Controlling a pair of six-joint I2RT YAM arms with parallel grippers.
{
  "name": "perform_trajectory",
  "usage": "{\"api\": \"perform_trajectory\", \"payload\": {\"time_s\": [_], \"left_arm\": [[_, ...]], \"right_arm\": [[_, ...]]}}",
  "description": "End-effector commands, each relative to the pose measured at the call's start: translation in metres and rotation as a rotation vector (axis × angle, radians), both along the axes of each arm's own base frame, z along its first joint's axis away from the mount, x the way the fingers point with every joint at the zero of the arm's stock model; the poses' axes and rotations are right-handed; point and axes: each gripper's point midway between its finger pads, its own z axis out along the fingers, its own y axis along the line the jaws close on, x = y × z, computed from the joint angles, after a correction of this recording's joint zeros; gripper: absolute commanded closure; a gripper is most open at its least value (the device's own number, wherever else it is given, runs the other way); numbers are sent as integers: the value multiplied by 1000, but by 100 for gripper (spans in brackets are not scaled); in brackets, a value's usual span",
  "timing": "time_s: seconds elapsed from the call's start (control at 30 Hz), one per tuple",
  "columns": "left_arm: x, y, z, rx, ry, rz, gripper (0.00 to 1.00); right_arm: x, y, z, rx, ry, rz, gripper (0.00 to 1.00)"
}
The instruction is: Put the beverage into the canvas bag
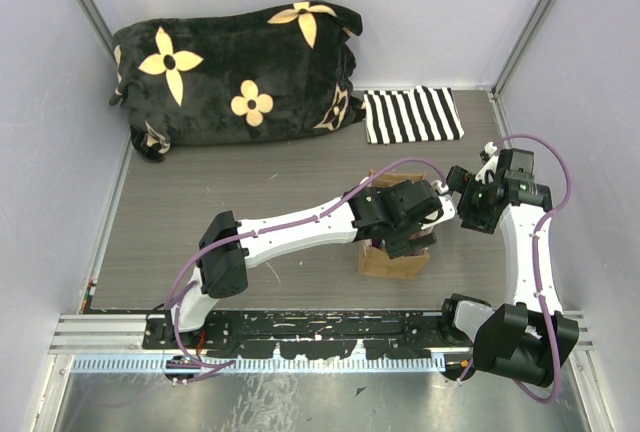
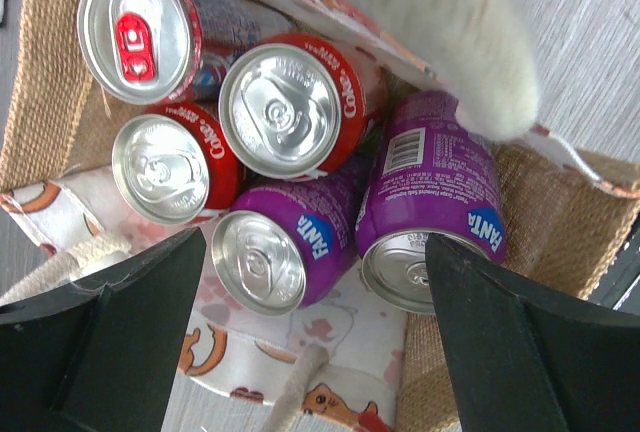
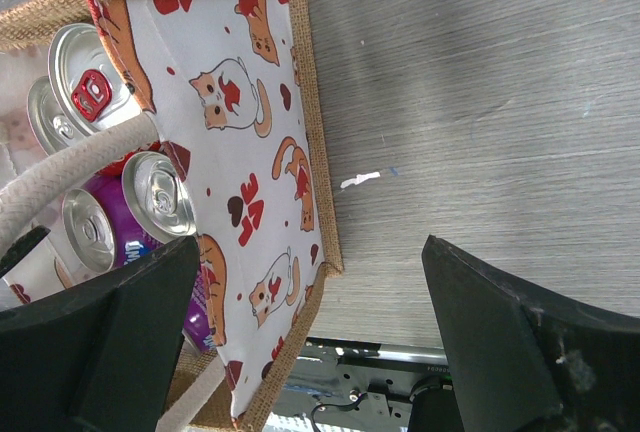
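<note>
The canvas bag [image 1: 392,262] stands upright in the middle of the table, its cat-print face [image 3: 240,102] turned toward the right arm. Several beverage cans sit inside it: two purple Fanta cans [image 2: 275,247] [image 2: 430,202] and red Coke cans [image 2: 295,107] [image 2: 170,162]. My left gripper [image 2: 315,252] hangs open just above the bag's mouth, holding nothing. My right gripper [image 3: 310,247] is open beside the bag's right edge, over bare table. A cream rope handle [image 3: 60,177] loops over the cans. In the top view the left wrist [image 1: 395,210] hides most of the bag.
A black cushion with cream flowers [image 1: 235,72] lies at the back left, and a black-and-white striped cloth [image 1: 412,115] at the back right. Pale walls enclose three sides. A metal rail [image 1: 300,337] runs along the near edge.
</note>
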Motion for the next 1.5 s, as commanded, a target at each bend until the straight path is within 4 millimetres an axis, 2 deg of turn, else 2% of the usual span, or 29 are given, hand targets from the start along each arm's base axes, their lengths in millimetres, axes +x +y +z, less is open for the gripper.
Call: {"api": "perform_trajectory", "payload": {"time_s": [0.0, 0.57, 0.77, 0.87, 1.07, 1.2, 1.3, 1.47], "left_arm": [[3, -17, 0, -36, 7, 7, 1], [9, -22, -36, 4, 0, 22, 1], [9, -27, -36, -11, 4, 32, 1], [10, -29, -24, -36, -5, 37, 0], [9, -22, 32, -130, -31, 40, 1], [3, -14, 58, -177, -22, 35, 1], [0, -7, 72, -209, -21, 32, 2], [-2, 0, 85, -240, -12, 33, 2]], "right_arm": [[6, 1, 4, 5, -38, 9, 0], [6, 1, 2, 6, -32, 7, 0], [6, 1, 2, 5, -30, 4, 0], [8, 0, 5, -1, -39, 1, 0], [16, -2, 20, -11, -95, -12, 0], [20, -2, 28, -2, -115, -23, 0], [22, -3, 33, -8, -133, -30, 0], [24, -4, 42, -14, -152, -38, 0]]}}
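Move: The purple can leaning at the near end of the bag lies about 5 cm to the right of the left hand, 2 cm back and roughly 8 cm below. The other purple can sits some 5 cm farther out than that leaning can and 4 cm to its left, a little lower. The right-hand Coke can is about 6 cm ahead of the left hand, 6 cm right and 10 cm below. From the right hand the leaning can lies some 8 cm left, 5 cm back and 13 cm below. Rightward at low height, the left hand sweeps about 3 cm with a slight forward drift, fingers still wide open, its left side dipping a little, seeming to nudge the leaning purple can upright. It then reverses, lifting about 6 cm up off the cans and easing back left as the wrist keeps rolling the same way. Near the end the open right hand just begins to ease forward and up. ##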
